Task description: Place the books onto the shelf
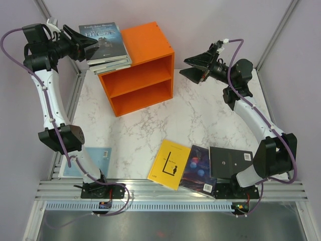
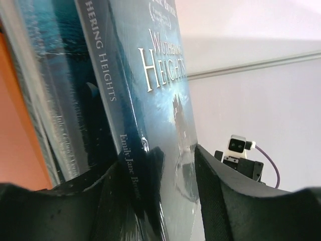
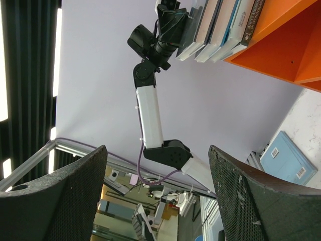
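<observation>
The orange shelf [image 1: 138, 75] stands at the back of the marble table, both compartments bare. A stack of books [image 1: 106, 45] lies on its top at the left end, with the dark teal "Wuthering Heights" [image 2: 160, 75] uppermost. My left gripper [image 1: 88, 42] straddles that top book's left edge, one finger on each side and the jaws slightly apart. A yellow book [image 1: 169, 163], a dark blue book [image 1: 198, 168], a black book [image 1: 231, 161] and a light blue book [image 1: 95, 160] lie flat near the front. My right gripper [image 1: 194, 66] hangs open and empty to the right of the shelf.
The right wrist view looks across at the left arm [image 3: 150, 100], the stacked books [image 3: 215, 25] and the shelf's orange edge [image 3: 281, 45]. Pale walls and metal frame rails [image 1: 75, 95] close in the table. Both arm bases sit at the near edge.
</observation>
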Tool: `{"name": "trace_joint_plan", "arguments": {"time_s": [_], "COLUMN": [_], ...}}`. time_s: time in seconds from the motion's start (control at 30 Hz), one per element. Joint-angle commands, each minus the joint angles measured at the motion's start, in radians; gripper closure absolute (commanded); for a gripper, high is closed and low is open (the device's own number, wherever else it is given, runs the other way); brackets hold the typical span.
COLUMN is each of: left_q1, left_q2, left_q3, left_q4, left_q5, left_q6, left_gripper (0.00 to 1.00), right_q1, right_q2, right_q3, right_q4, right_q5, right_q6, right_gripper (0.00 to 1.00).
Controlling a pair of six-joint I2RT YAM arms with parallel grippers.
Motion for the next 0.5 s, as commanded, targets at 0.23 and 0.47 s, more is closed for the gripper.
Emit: {"name": "trace_joint_plan", "arguments": {"time_s": [0.23,0.47], "left_q1": [0.082,0.149], "left_q2": [-0.001,-0.063], "left_q3": [0.097,0.097], "left_q4": [-0.104,-0.142], "left_q5": [-0.087,-0.148], "left_q6": [0.127,0.151], "left_gripper": [0.4,0.4], "right_q1": [-0.003,-0.003], "right_q2": [-0.016,-0.017], "right_q3": [-0.005,-0.019], "right_q4": [0.033,0.013], "right_q5": [-0.008,-0.008], "right_q6": [-0.002,-0.023], "right_gripper": [0.15,0.16]}}
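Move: The book Wuthering Heights is between the left hand's open fingers at its spine edge, its middle about 6 cm to the right, 4 cm ahead and roughly level; it is slightly tilted. The stack of books beneath lies some 8 cm right, 3 cm ahead and 5 cm lower. The shelf's bare top is about 24 cm right, 4 cm ahead and 7 cm lower. From the right hand, Wuthering Heights lies around 33 cm left, 14 cm ahead, about level. Leftward, gathering speed, the left hand draws away from Wuthering Heights by about 6 cm at nearly constant height, its already open fingers staying open and coming free of the spine edge. As it backs out, the wrist swings some 10 degrees counter-clockwise. ##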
